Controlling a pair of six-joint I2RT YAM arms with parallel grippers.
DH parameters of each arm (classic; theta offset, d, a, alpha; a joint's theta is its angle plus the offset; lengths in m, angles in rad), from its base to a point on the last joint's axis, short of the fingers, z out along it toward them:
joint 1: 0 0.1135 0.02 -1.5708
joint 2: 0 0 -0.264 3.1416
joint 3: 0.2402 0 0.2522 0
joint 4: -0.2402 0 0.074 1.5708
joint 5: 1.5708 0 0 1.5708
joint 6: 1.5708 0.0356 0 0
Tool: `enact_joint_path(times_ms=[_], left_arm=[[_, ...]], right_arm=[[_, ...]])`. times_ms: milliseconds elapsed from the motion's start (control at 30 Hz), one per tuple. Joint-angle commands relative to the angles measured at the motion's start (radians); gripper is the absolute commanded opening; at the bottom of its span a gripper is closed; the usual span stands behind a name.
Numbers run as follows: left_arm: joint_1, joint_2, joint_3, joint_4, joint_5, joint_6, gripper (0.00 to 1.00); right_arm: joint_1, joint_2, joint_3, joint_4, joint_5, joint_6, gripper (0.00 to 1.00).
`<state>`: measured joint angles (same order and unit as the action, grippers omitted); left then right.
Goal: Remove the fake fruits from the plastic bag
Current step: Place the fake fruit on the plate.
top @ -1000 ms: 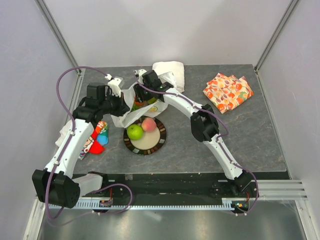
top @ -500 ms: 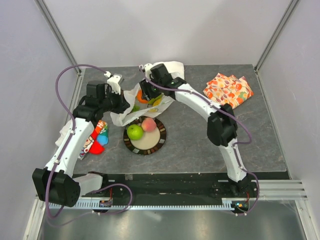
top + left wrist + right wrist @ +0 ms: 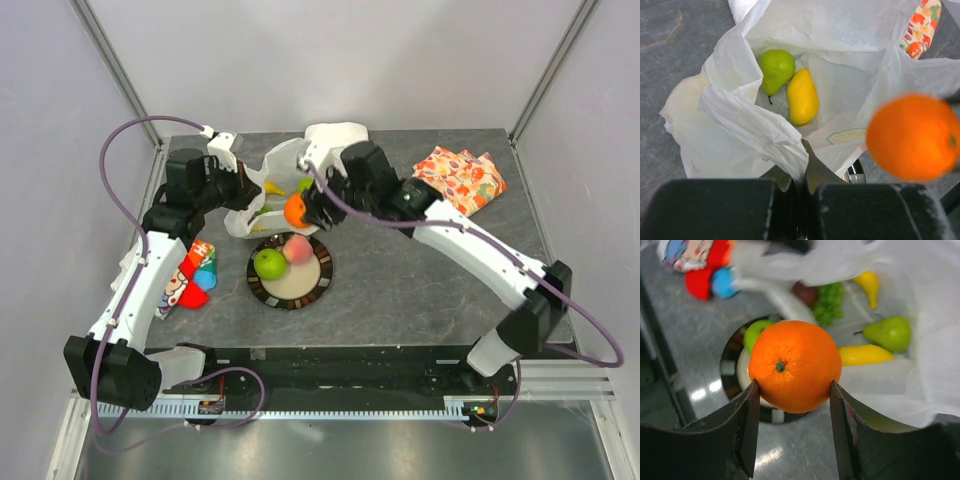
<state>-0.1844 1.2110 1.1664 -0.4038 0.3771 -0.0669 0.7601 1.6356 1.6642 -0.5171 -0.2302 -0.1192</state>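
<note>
My right gripper [image 3: 794, 390] is shut on the orange [image 3: 794, 365], holding it in the air just outside the plastic bag [image 3: 262, 190] and above the plate's far rim. The same orange [image 3: 296, 209] shows in the top view, and at the right of the left wrist view as the orange [image 3: 913, 137]. My left gripper [image 3: 805, 167] is shut on a fold of the plastic bag [image 3: 745, 120], keeping its mouth open. Inside lie a green pear [image 3: 776, 67], a yellow banana [image 3: 802, 97], a yellow mango [image 3: 868, 285], green grapes [image 3: 829, 302] and a dark red fruit [image 3: 804, 292].
A round dark-rimmed plate [image 3: 318, 286] in front of the bag holds a green apple [image 3: 269, 264] and a pink fruit [image 3: 296, 249]. A colourful soft toy [image 3: 195, 272] lies left of it. A white cloth roll [image 3: 340, 137] and an orange patterned fabric [image 3: 456, 183] sit at the back.
My right gripper has come out of the bag with the orange and swung back toward the plate. The left gripper lifted the bag's edge a little, keeping its grip.
</note>
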Motion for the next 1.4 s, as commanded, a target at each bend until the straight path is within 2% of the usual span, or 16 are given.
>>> enact_joint_path(times_ms=[0,100,233,500,767,867,1000,1133,1200,1367], left_arm=[[0.005,-0.021,0.050,0.063,0.017,-0.024,0.02],[0.005,-0.042,0.055,0.062,0.000,-0.010,0.02],[0.008,-0.074,0.023,0.056,-0.007,0.009,0.02],[0.020,-0.099,0.018,0.037,0.025,0.021,0.02],[0.023,-0.137,-0.028,0.025,0.032,0.026,0.02],[0.023,-0.142,-0.042,0.028,0.036,0.021,0.02],[0.023,-0.143,-0.054,0.037,0.043,0.013,0.02],[0.023,-0.139,-0.056,0.042,0.057,-0.001,0.02],[0.023,-0.137,-0.056,0.042,0.062,-0.004,0.02],[0.023,-0.136,-0.056,0.040,0.078,-0.008,0.02]], right_arm=[[0.120,-0.164,-0.209,-0.053,-0.107,-0.293,0.22],[0.145,-0.230,-0.346,-0.031,-0.101,-0.326,0.23],[0.145,-0.189,-0.409,0.003,-0.098,-0.367,0.23],[0.143,0.004,-0.428,0.132,-0.058,-0.293,0.23],[0.116,0.078,-0.420,0.183,0.017,-0.241,0.23],[0.113,0.090,-0.428,0.190,0.042,-0.241,0.32],[0.111,0.101,-0.426,0.190,0.052,-0.235,0.60],[0.110,0.073,-0.414,0.154,0.049,-0.226,0.76],[0.110,0.052,-0.382,0.083,0.025,-0.227,0.83],[0.078,-0.016,-0.198,-0.105,-0.024,-0.206,0.84]])
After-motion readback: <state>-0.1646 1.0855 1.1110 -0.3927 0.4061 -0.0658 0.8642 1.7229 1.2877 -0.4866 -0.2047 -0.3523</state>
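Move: The orange is already in my right hand's fingers. The plate it goes to is centred about 6 cm back, 3 cm left and some 22 cm below. On it the peach sits about level with this hand and 1 cm left, the green apple 4 cm back and 8 cm left. The bag's middle is roughly 15 cm ahead and 2 cm left. From my left hand the plate lies about 8 cm back, 9 cm right and 20 cm below. I swing my right hand quickly back, away from the bag, about 11 cm. Then I lower the orange some 15 cm towards the right part of the plate, easing forward again and tipping my fingers roughly 20 degrees further down. There I open my fingers, let go of the orange and start drawing up and back. My left hand keeps its pinch on the bag's edge, rising about 3 cm, then easing back and slightly down. ##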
